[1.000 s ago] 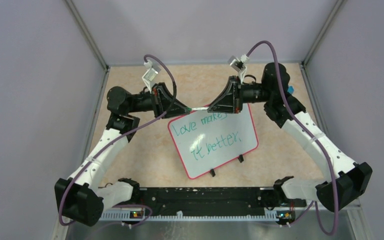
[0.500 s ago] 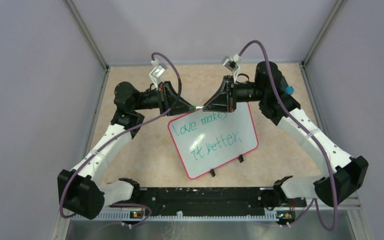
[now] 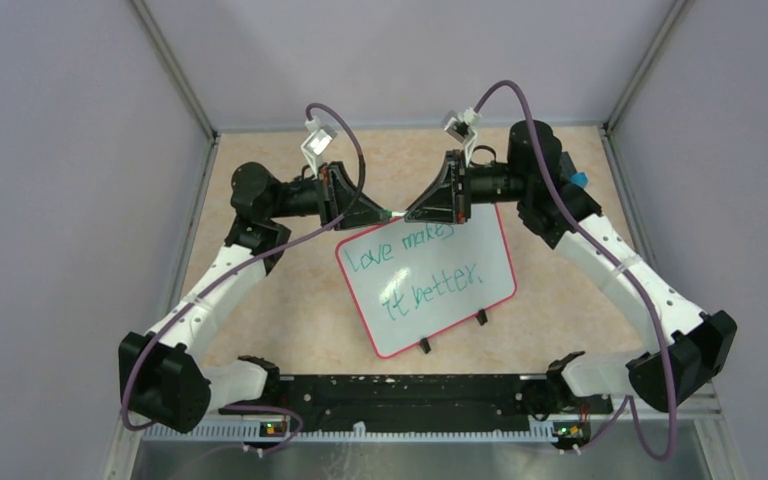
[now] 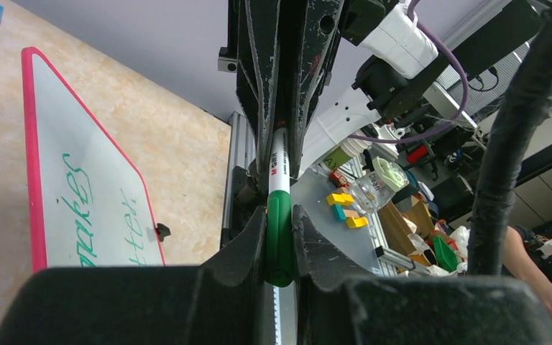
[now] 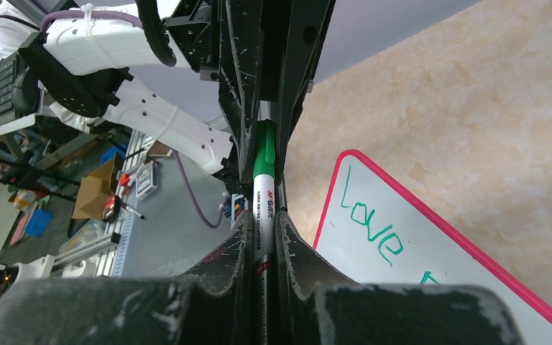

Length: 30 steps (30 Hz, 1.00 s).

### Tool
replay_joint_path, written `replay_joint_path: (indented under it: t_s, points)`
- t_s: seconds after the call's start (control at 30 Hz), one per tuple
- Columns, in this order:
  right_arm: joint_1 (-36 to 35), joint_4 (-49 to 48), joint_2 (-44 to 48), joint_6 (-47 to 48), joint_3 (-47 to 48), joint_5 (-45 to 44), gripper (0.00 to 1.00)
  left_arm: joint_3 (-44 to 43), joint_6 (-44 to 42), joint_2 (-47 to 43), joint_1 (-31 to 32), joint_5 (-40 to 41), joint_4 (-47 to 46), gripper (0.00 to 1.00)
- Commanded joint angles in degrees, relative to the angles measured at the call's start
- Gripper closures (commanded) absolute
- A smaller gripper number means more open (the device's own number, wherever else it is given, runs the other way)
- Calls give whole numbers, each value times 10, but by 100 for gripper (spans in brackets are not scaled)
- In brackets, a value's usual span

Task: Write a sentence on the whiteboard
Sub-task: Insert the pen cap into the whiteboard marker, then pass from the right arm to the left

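The whiteboard (image 3: 430, 318), pink-framed, lies tilted on the tan table with green writing "Love makes it better" on it. Just above its far edge a marker (image 3: 393, 214) hangs level between both grippers. My left gripper (image 3: 380, 213) is shut on the marker's green cap (image 4: 280, 237). My right gripper (image 3: 407, 213) is shut on the white barrel (image 5: 262, 208). The two grippers face each other nose to nose. In the left wrist view my left gripper (image 4: 280, 215) pinches the cap, with the whiteboard (image 4: 65, 208) at left. In the right wrist view my right gripper (image 5: 262, 219) clamps the barrel, and the cap (image 5: 263, 154) sits beyond it.
A small blue object (image 3: 580, 180) lies at the table's back right, behind the right arm. Grey walls close the table on three sides. The black base rail (image 3: 400, 395) runs along the near edge. Black clip feet (image 3: 481, 318) stick out of the board's near edge.
The two grippers have come closer together along the marker, so less white barrel shows between them. Both arms shifted a little toward each other. The whiteboard has not moved.
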<state>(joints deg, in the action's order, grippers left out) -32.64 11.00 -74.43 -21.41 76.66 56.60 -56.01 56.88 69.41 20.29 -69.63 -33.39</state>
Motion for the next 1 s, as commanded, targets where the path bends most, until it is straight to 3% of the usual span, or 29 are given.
replay_joint_path:
  t_s: [0.0,0.07,0.23,0.33,0.47,0.6,0.8,0.97]
  points:
    - [-52,-22,-22,13,27,-10,100,-2,-6,10,31,32,-28,100]
    - [-50,-5,-15,31,29,-16,100,-18,-52,0,24,30,29,96]
    - [-4,16,25,37,9,-14,100,-100,-307,-25,-6,51,334,75]
    - [22,39,50,50,0,-16,100,-188,-431,-23,-18,57,496,57]
    - [56,63,74,54,-10,-35,100,-324,-601,1,-19,125,686,32]
    - [58,92,88,63,-19,-79,100,-434,-712,41,-17,180,812,30]
    - [58,83,96,28,-53,-72,100,-530,-828,89,31,260,894,34]
    - [57,49,95,-30,-79,-37,100,-541,-943,99,227,505,909,36]
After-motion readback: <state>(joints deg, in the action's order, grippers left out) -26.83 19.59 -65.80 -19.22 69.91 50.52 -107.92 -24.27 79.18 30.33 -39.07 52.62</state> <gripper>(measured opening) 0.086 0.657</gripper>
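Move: The green pen cap sits between the left fingers, already on the marker's end. The right fingers hold the marker, with the cap's middle about 6 cm to their left, level in height and reach; the marker's middle lies about 5 cm to the right of the left hand. Some 35 cm below, the whiteboard's middle lies roughly 4 cm farther out than both hands, about 8 cm to the left hand's right and 2 cm to the right hand's right. After a small joint dip, the left fingers open wide and come free of the pen cap, the left hand rising about 8 cm while easing forward and left, then sinking roughly halfway and swinging back right, its right-pointing fingers tipping down some 30 degrees as the wrist rolls strongly. The right hand keeps its shut grip on the marker and draws it about 5 cm to the right, away from the left hand, then lowers it about 3 cm and swings its left-pointing fingers slightly forward. ##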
